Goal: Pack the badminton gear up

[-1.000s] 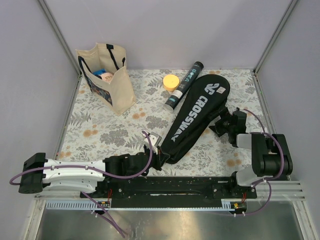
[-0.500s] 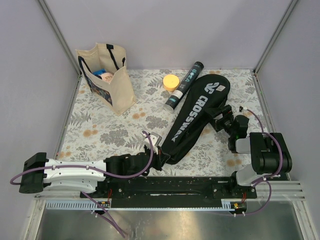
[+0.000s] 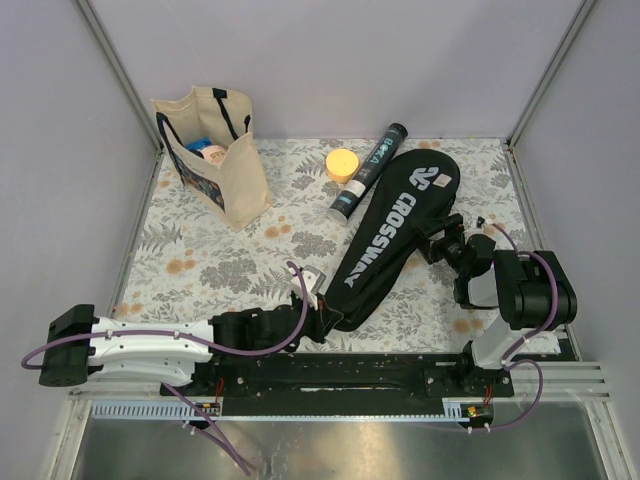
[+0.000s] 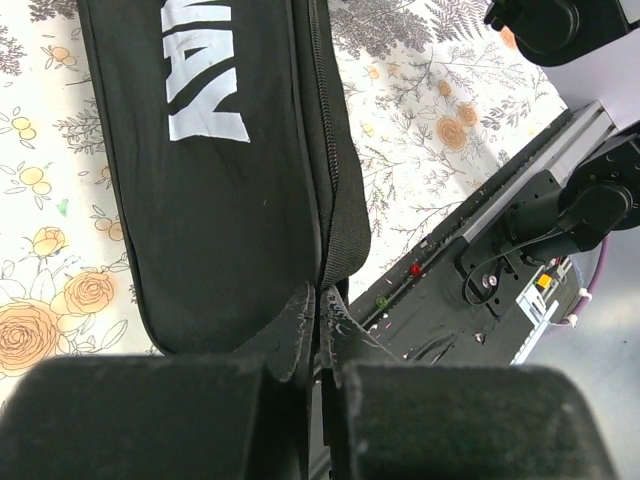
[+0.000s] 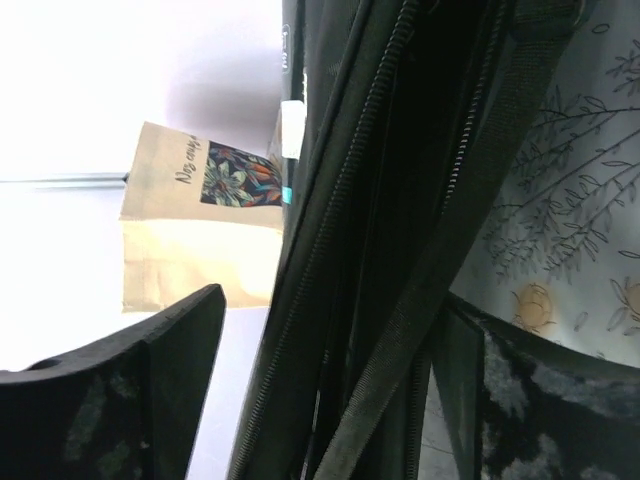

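The black "CROSSWAY" racket cover lies slantwise on the floral table. My left gripper is shut on the cover's narrow near end; in the left wrist view its fingertips meet on the edge seam and strap of the cover. At the cover's right edge my right gripper stands open. The right wrist view shows the cover's zippered edge and a webbing strap lying between the spread jaws of the right gripper. The long black lettered tube lies beside the cover's wide end.
A beige tote bag with dark handles stands at the back left, also seen as a tote bag beyond the cover. A round yellow lid lies next to the tube. The black rail runs along the near edge.
My right gripper has risen a little and its arm has turned in toward the cover's right edge. The left gripper stays shut on the cover's near end.
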Motion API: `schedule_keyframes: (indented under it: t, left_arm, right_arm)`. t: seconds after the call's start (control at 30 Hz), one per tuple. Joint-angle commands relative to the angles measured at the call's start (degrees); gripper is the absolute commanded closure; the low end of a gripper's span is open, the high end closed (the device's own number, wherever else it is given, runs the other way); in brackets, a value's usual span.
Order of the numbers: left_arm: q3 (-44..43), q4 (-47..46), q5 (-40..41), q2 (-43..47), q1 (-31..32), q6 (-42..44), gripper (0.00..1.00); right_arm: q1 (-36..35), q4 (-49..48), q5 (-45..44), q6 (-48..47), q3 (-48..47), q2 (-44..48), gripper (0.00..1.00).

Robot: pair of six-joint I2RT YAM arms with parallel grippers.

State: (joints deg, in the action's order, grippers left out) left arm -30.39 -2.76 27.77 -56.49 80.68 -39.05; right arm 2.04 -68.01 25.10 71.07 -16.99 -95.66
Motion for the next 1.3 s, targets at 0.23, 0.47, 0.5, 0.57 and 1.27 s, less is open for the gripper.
schedule_keyframes:
  t: [0.23, 0.47, 0.5, 0.57, 1.27]
  left_arm:
    - [-3.53, 0.82, 3.34, 2.52, -0.18, 11.87, 0.54]
    - [-6.97, 4.1, 0.81, 2.7, 0.43, 30.32, 0.36]
    - [-5.48, 3.04, 0.1, 2.79, 1.22, 32.52, 0.35]
    - [-2.84, -2.48, -0.43, 2.61, 3.33, 36.3, 0.34]
    - [0.42, -26.59, 12.47, -21.03, 15.2, 42.21, 0.2]
  right_arm:
    - [-0.02, 14.36, 3.72, 0.74, -5.5, 8.36, 0.96]
    - [-0.11, 53.97, -2.5, -6.9, -11.91, 26.46, 1.0]
    - [-0.11, 58.73, -4.52, -7.17, -12.97, 28.75, 1.0]
    - [-0.11, 64.46, -7.25, -6.3, -14.55, 32.88, 1.0]
    - [-0.11, 77.15, -14.82, 2.5, -23.96, 31.15, 1.0]
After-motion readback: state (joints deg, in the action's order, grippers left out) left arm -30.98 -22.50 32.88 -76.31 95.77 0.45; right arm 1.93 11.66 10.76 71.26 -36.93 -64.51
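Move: Between the right hand's wide-open fingers lies the zipped right edge of the black racket bag, whose middle is some 9 cm to that hand's left, level fore and aft and about 2 cm lower. The shuttle tube lies roughly 24 cm ahead and 18 cm left of the right hand, the yellow disc about 27 cm ahead and 25 cm left. From the left hand, still pinching the near corner, the bag's middle is about 27 cm ahead, 17 cm right and 5 cm lower. Pinching shut on the bag's zipped edge, the right hand draws it back, up and to the right, rising about 6 cm before easing partly down, with its fingers tipping down some 30 degrees. The left hand opens wide and comes free of the near corner, lifts briefly, then swings back, right and down, rolling clockwise as seen from behind it, to wait open around the bag's near end. ##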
